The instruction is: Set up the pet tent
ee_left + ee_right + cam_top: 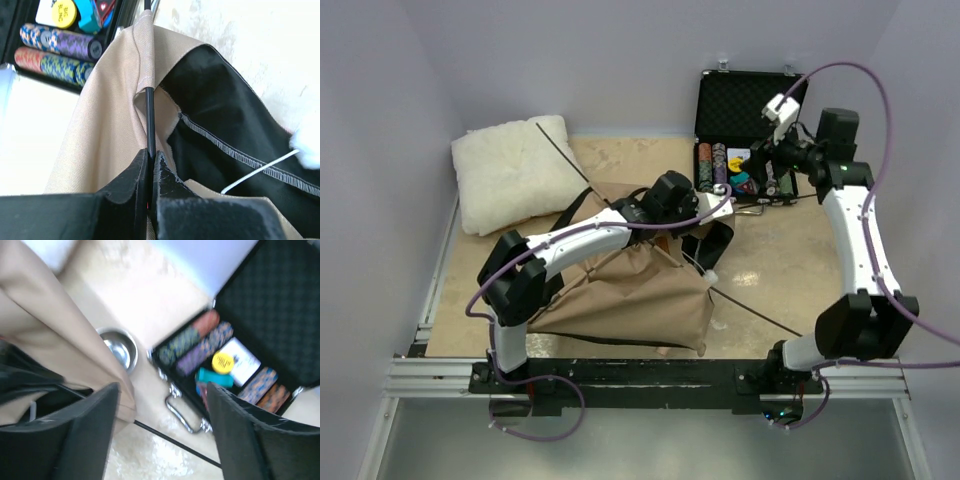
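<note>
The pet tent [630, 295] lies slumped as tan fabric with black lining in the middle of the table. Its thin dark pole [570, 160] sticks out toward the back left, and another stretch of pole [760, 315] runs out to the right. My left gripper [717, 205] is over the tent's far edge. In the left wrist view that gripper [150, 156] is shut on the pole [149, 115], just below where the pole enters a tan sleeve [145, 60]. My right gripper [162, 390] hangs open and holds nothing, above the pole [175, 442] and next to the tent fabric [50, 325].
An open black case [745, 110] of poker chips [55, 42] stands at the back right, its metal handle [182, 417] under my right gripper. A small steel bowl [119, 347] sits against the tent. A fluffy white pillow [510, 170] lies at the back left.
</note>
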You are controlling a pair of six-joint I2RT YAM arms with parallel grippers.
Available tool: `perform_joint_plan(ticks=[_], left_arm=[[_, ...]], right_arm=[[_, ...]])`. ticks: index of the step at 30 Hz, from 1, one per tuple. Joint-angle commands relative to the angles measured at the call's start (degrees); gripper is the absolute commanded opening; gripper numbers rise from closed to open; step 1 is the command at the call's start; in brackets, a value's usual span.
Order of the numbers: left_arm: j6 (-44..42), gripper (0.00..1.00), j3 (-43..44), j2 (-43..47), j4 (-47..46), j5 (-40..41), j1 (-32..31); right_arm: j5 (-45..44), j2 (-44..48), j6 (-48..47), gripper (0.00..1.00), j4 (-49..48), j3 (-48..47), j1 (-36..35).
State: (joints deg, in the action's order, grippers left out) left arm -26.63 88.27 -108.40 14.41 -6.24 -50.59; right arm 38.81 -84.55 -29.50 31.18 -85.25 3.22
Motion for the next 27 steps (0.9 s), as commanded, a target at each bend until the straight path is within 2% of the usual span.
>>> perform_joint_plan(ticks=[1,5,9,13,16,18,19,27], left_arm=[[-1.05,0.00,1.02,4.42,4.30,0.00,1.01],[-0.88,0.00,2.52,6.79,6.41,0.53,2.16],[-1.05,0.00,3.93,9.17,7.91,0.53,3.30],[-0.88,0.00,5.95,10.57,9.66,0.35,3.74],[-0.44,0.00,7.18,11.37,10.19,0.35,3.74],[-0.26,0.00,8.05,12.15,10.28,0.44,3.74],[-0.35,0.00,8.84,12.33,10.37,0.61,3.74],[1.76,0.00,17.37,12.69,14.06,0.26,3.74]], right_arm=[[10.92,8.16,6.20,0.78,3.35,-5.71,0.11],[16.38,15.36,3.31,0.79,11.43,-3.00,0.90],[9.56,22.40,3.73,0.75,13.12,7.27,0.91],[4.00,25.66,7.17,0.78,7.94,11.60,1.08],[1.46,24.79,7.26,0.88,6.18,12.21,1.08],[2.75,23.39,7.00,0.92,5.74,12.57,1.08],[3.98,22.86,7.08,0.99,5.39,12.65,1.08],[8.20,25.22,21.47,0.99,-15.42,20.81,1.00]])
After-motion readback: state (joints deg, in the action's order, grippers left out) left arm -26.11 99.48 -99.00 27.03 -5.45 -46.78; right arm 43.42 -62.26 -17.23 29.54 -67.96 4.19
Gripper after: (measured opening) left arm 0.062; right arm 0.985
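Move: The sleeve end, where the black pole comes out of the tan cloth, is about 14 cm below the empty right hand, 4 cm nearer the base and 4 cm to its left. The left hand has the pole pinched already, with that sleeve end about 8 cm to its right, 4 cm ahead and roughly level. From the left hand the chip case lies 16 cm ahead, 13 cm right and 14 cm down; the white pompom hangs 11 cm back, 3 cm right and 10 cm down. The left hand keeps its pinch on the black pole and lifts it with the tent's sleeve, first edging left about 4 cm and then rising some 13 cm. Meanwhile the right hand, touching nothing, arcs up about 10 cm and back about 14 cm over the pole, then drops most of that height again and eases forward a little, its fingers spreading fully open so that it ends on the near side of the raised pole. ##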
